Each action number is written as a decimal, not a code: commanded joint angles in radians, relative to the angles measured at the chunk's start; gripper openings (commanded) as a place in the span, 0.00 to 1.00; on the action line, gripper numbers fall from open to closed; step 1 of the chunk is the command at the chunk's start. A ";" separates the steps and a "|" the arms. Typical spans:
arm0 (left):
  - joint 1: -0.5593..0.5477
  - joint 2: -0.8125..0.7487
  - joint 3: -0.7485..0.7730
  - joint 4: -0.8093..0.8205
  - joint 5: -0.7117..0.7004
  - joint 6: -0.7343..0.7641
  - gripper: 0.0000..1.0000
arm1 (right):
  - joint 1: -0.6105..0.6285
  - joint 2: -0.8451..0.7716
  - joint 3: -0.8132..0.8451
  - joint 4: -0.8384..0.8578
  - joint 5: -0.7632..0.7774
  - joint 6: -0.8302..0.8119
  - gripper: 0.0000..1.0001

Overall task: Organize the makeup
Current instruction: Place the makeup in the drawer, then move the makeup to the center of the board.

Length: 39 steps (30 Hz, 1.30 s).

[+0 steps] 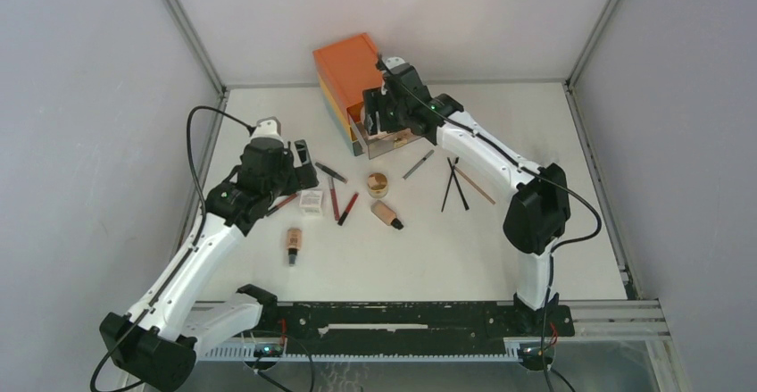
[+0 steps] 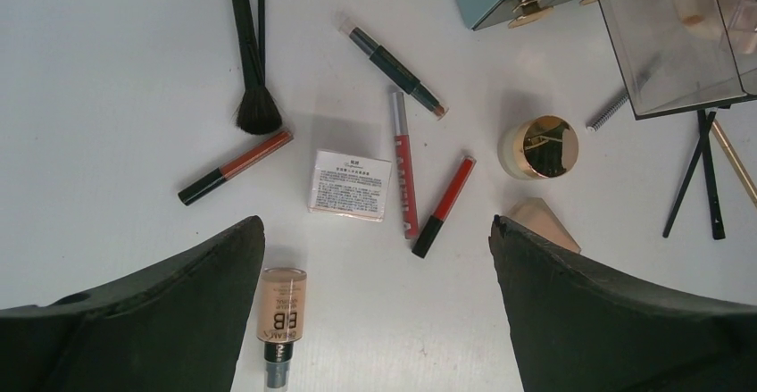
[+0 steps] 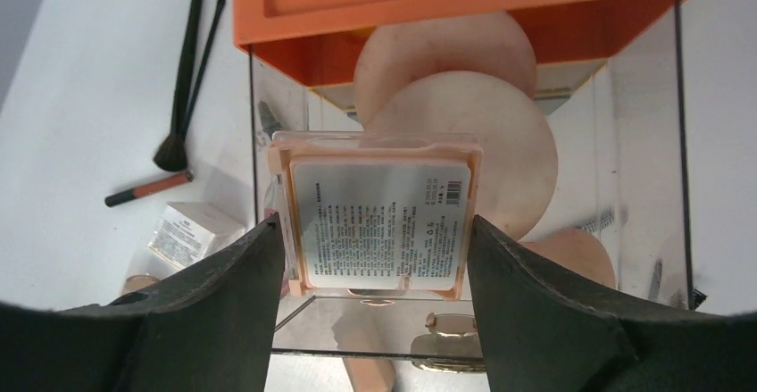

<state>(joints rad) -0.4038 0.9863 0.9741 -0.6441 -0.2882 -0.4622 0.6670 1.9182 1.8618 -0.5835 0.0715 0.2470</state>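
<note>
My right gripper (image 3: pixel 375 224) is shut on a square peach compact (image 3: pixel 382 178), label side up, held over the open clear drawer (image 3: pixel 644 187) of the orange chest (image 1: pixel 346 69). Round peach puffs (image 3: pixel 509 133) lie in that drawer. My left gripper (image 2: pixel 375 231) hangs open above the table with nothing between its fingers. A beige BB bottle (image 2: pixel 282 304) lies by its left finger. Ahead of it lie a small white box (image 2: pixel 350 184), red pencils (image 2: pixel 444 203), a gold-lidded round jar (image 2: pixel 538 146) and a black brush (image 2: pixel 253 97).
A second beige bottle (image 1: pixel 386 214) lies mid-table. Thin black brushes (image 1: pixel 455 183) and a slim stick are crossed to the right of the drawer. A red and black pencil (image 2: pixel 234 167) lies left of the white box. Walls close in the table on three sides.
</note>
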 commanded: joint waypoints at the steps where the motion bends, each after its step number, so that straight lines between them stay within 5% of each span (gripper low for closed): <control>1: -0.003 -0.026 -0.023 -0.003 -0.031 0.016 1.00 | 0.005 -0.013 0.067 0.028 -0.008 -0.011 0.60; 10: -0.003 -0.031 -0.033 -0.002 -0.032 0.014 1.00 | 0.021 -0.006 0.052 0.013 0.025 -0.023 0.63; 15: -0.003 -0.035 -0.035 -0.002 -0.032 0.016 1.00 | 0.033 -0.027 0.059 -0.003 0.048 -0.030 0.90; 22: -0.003 -0.025 -0.030 0.005 -0.024 0.024 1.00 | 0.015 -0.232 0.039 -0.021 0.178 -0.072 0.98; 28: -0.003 -0.007 -0.025 0.033 0.007 0.036 1.00 | -0.158 -0.518 -0.281 0.013 0.279 0.001 0.98; 35: -0.003 0.051 0.011 0.055 0.042 0.063 1.00 | -0.578 -0.820 -0.823 -0.117 0.274 0.378 0.98; 39: -0.002 0.082 0.021 0.078 0.065 0.075 1.00 | -0.691 -0.920 -0.979 -0.223 0.366 0.545 0.97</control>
<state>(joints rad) -0.4038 1.0500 0.9619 -0.6254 -0.2562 -0.4236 0.0399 1.0821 0.9810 -0.6689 0.3595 0.5598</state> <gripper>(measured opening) 0.998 0.977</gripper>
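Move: The right hand still holds the labelled compact over the open drawer's left part; the drawer's middle lies about 3 cm to its right, 2 cm ahead and 4 cm below. Inside, the front puff is some 3 cm ahead and 3 cm right, the rear puff 6 cm straight ahead, both about 5 cm below. From the left hand, the drawer lies roughly 14 cm ahead, 19 cm right and 2 cm below. Opening off the compact, the right hand rises 12 cm, then swings about 35 cm right, turning clockwise, sinking. ##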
